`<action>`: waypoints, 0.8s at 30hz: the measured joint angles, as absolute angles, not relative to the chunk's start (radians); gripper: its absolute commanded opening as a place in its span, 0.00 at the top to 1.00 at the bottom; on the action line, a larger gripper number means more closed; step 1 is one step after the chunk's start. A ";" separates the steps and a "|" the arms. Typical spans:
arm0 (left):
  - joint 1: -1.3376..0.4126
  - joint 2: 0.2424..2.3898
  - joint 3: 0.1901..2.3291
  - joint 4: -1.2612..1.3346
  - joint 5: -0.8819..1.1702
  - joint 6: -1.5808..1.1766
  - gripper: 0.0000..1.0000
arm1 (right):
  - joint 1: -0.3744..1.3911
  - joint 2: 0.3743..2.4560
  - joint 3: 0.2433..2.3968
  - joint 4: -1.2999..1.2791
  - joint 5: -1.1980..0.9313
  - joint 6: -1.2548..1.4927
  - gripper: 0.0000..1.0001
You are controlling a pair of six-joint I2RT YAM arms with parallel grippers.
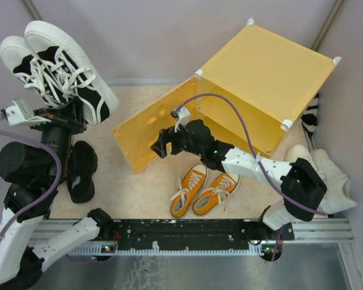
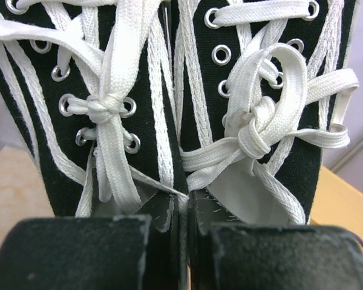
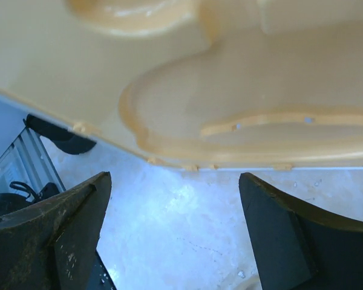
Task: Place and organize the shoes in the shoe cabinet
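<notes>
The black-and-white shoes (image 1: 57, 69) hang in the air at the far left, side by side, toes pointing away. My left gripper (image 2: 187, 211) is shut on their inner collars, pinching both together below the white laces (image 2: 254, 130). The orange shoes (image 1: 204, 189) stand as a pair on the floor at the middle front. The all-black shoes (image 1: 81, 170) lie beside the left arm. The shoe cabinet (image 1: 263, 78) stands at the back right with its door (image 1: 146, 132) swung open. My right gripper (image 1: 160, 145) is open and holds nothing, just before the embossed door (image 3: 230, 96).
A cream-white pair (image 1: 327, 175) lies at the right edge behind the right arm. A black-and-white striped thing (image 1: 310, 118) shows beside the cabinet. Grey walls close in the back and sides. The metal rail (image 1: 187, 232) runs along the near edge.
</notes>
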State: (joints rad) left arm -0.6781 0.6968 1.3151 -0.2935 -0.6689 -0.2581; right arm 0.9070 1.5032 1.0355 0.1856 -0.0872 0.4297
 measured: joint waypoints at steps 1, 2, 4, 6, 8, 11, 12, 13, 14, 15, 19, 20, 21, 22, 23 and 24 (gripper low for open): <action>-0.678 0.702 1.320 -0.272 -0.651 -0.255 1.00 | 0.907 1.496 1.034 0.184 -0.080 0.429 0.14; -0.678 0.709 1.324 -0.252 -0.630 -0.253 1.00 | 0.907 1.483 1.025 0.186 -0.073 0.429 0.14; -0.678 0.727 1.328 -0.223 -0.577 -0.255 1.00 | 0.907 1.417 0.977 0.170 -0.052 0.428 0.14; -0.678 0.750 1.328 -0.209 -0.514 -0.257 1.00 | 0.907 1.332 0.939 0.127 -0.025 0.421 0.14; -0.678 0.779 1.328 -0.202 -0.444 -0.265 1.00 | 0.907 1.220 0.923 0.053 0.022 0.408 0.14; -0.678 0.833 1.328 -0.197 -0.310 -0.276 1.00 | 0.907 1.049 0.925 -0.039 0.109 0.384 0.14; -0.678 0.854 1.328 -0.197 -0.264 -0.281 1.00 | 0.907 0.987 0.927 -0.076 0.144 0.375 0.14; -0.678 0.875 1.327 -0.198 -0.221 -0.285 1.00 | 0.907 0.916 0.933 -0.120 0.188 0.365 0.14; -0.678 0.894 1.327 -0.199 -0.184 -0.290 1.00 | 0.907 0.867 0.939 -0.147 0.220 0.358 0.14; -0.678 0.915 1.326 -0.201 -0.140 -0.295 1.00 | 0.907 0.812 0.952 -0.180 0.258 0.348 0.14; -0.678 0.977 1.295 -0.203 0.006 -0.311 1.00 | 0.907 0.675 1.037 -0.284 0.394 0.304 0.14; -0.678 0.990 1.282 -0.205 0.038 -0.314 1.00 | 0.907 0.659 1.063 -0.297 0.421 0.292 0.14; -0.678 1.002 1.266 -0.209 0.067 -0.315 1.00 | 0.907 0.648 1.085 -0.308 0.448 0.281 0.14; -0.678 1.013 1.246 -0.215 0.097 -0.315 1.00 | 0.907 0.640 1.101 -0.316 0.468 0.270 0.14; -0.678 1.023 1.228 -0.226 0.120 -0.314 1.00 | 0.907 0.633 1.110 -0.323 0.486 0.260 0.14; -0.678 1.033 1.209 -0.242 0.142 -0.312 1.00 | 0.907 0.629 1.115 -0.332 0.502 0.251 0.14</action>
State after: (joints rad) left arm -0.6781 1.0328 1.2095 -0.2420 0.1421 -0.3119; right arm 0.9070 0.6292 1.1149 -0.3317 0.5022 0.2508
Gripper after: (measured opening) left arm 0.044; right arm 0.863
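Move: The left hand already holds the black sneakers high up; the cabinet opening lies about 50 cm to its right, 16 cm ahead and 38 cm below. From the empty right hand, the open door's middle is some 10 cm ahead, 3 cm left and 9 cm below, and the opening 11 cm ahead, 26 cm right and 9 cm below. The orange shoes sit about 13 cm right of that hand, 9 cm back and 18 cm below. Left hand swings the sneakers 20 cm right towards the cabinet, sinking, turning clockwise; right hand retreats right, rising. ##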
